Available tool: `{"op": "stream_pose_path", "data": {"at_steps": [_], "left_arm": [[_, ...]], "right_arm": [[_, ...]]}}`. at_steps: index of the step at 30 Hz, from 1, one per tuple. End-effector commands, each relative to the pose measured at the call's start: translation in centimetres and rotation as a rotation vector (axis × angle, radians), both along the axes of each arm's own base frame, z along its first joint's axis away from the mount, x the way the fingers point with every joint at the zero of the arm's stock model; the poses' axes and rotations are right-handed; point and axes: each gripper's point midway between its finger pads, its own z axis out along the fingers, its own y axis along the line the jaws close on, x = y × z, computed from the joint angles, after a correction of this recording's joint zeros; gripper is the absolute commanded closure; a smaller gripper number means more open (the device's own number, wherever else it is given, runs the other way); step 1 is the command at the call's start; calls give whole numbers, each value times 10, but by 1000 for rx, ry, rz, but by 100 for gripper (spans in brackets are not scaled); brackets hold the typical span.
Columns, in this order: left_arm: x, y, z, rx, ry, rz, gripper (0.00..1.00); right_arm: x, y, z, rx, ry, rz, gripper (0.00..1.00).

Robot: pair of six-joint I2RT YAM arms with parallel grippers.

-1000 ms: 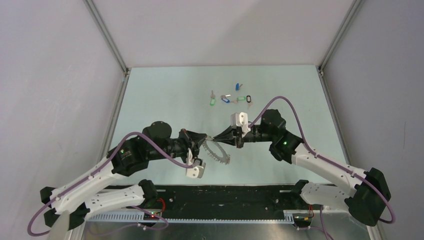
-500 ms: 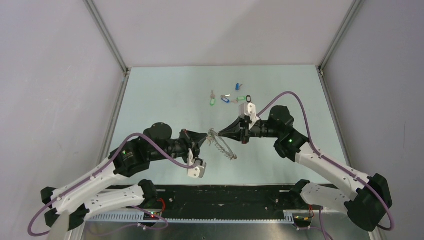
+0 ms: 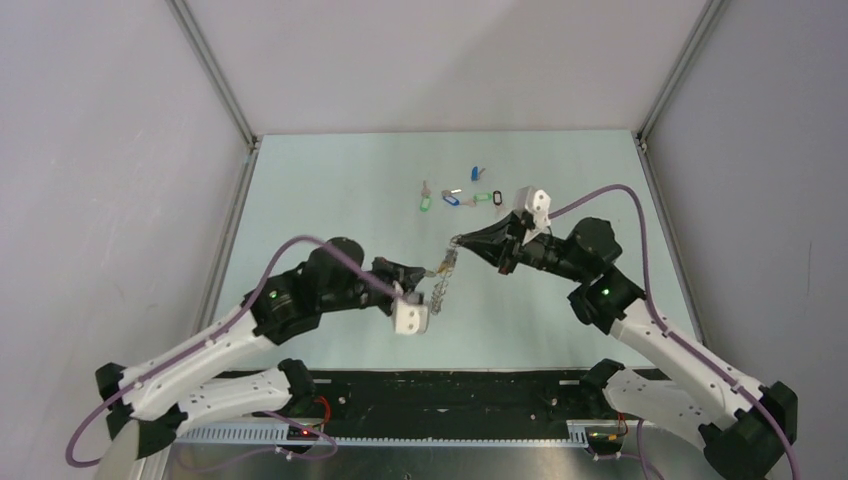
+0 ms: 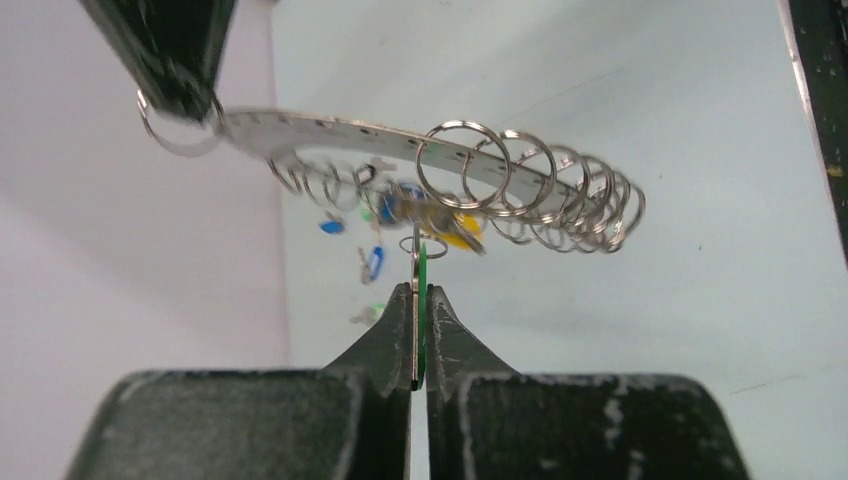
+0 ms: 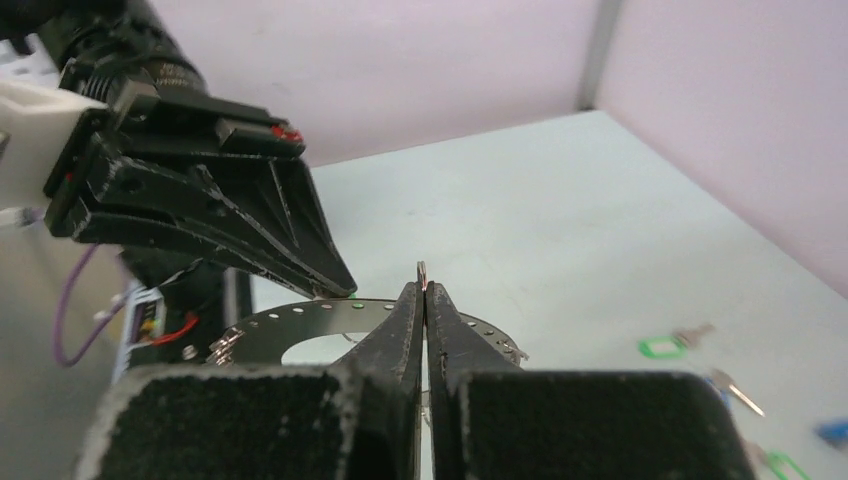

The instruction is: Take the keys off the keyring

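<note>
The keyring (image 3: 441,283) hangs in the air between both arms, edge-on in the top view. In the left wrist view it is a flat grey band (image 4: 330,132) with several small split rings along it. My left gripper (image 4: 418,290) is shut on a green-tagged key (image 4: 423,262) that hangs from the band. Blue and yellow tags (image 4: 452,226) cluster just beyond it. My right gripper (image 5: 423,285) is shut on a small split ring (image 5: 422,268) at one end of the keyring (image 5: 300,318). In the top view the two tips, left gripper (image 3: 432,272) and right gripper (image 3: 458,241), nearly meet.
Several loose keys lie on the table behind the arms: a green tag (image 3: 424,203), a blue tag (image 3: 450,198), another blue one (image 3: 476,173) and a black one (image 3: 497,196). The right wrist view shows a green tag (image 5: 660,347) at its right.
The right gripper carried its end of the keyring up, back and to the right. It turned from lying open-faced to edge-on. The right arm swung back toward the loose keys.
</note>
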Motion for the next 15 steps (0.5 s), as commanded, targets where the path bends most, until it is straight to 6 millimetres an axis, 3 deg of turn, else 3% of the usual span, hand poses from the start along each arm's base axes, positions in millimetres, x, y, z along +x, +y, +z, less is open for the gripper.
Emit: {"op": "stream_pose_path", "data": {"at_steps": [1, 3, 4, 5, 6, 7, 8, 9, 10, 11, 12, 13, 15], "left_arm": [[32, -19, 20, -219, 260, 185, 100], [54, -24, 24, -296, 381, 285, 100], [66, -30, 16, -330, 479, 360, 100], [83, -25, 24, -375, 499, 439, 100], [96, -31, 11, -395, 597, 519, 100], [113, -26, 17, -435, 608, 593, 100], [126, -31, 2, -444, 687, 666, 100], [142, -27, 6, -481, 697, 726, 100], [154, -31, -10, -482, 759, 787, 100], [169, -28, -7, -533, 793, 847, 100], [183, -33, -27, -515, 829, 890, 100], [198, -32, -23, -554, 852, 920, 100], [226, -38, -42, -568, 912, 981, 99]], "right_arm": [[34, -42, 8, 14, 24, -310, 100], [42, -62, 5, 6, 50, -430, 100], [45, -69, 3, 4, 59, -470, 100], [49, -83, 2, 2, 73, -548, 100], [51, -90, 1, 1, 80, -588, 100], [56, -104, 0, 1, 90, -667, 100], [59, -116, -6, -13, 110, -735, 100], [61, -123, -9, -20, 121, -770, 100], [66, -134, -15, -34, 138, -840, 100], [68, -140, -18, -39, 149, -873, 100], [73, -150, -24, -54, 164, -934, 100], [75, -155, -26, -56, 174, -958, 100], [78, -165, -33, -68, 197, -1005, 100]]}}
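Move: The left hand, already pinching a freed key with a green tag, has the loose keys' middle about 27 cm ahead, 9 cm to its right and 24 cm below. A loose green-tagged key lies 10 cm left of that middle, a black-tagged one 9 cm right of it. The keyring hangs from the right fingers, 4 cm right of the left hand; from the right hand, the loose keys are some 20 cm ahead, 3 cm right, 30 cm below. Left hand carries its key about 17 cm forward towards loose keys; right takes the keyring 13 cm rightward. ##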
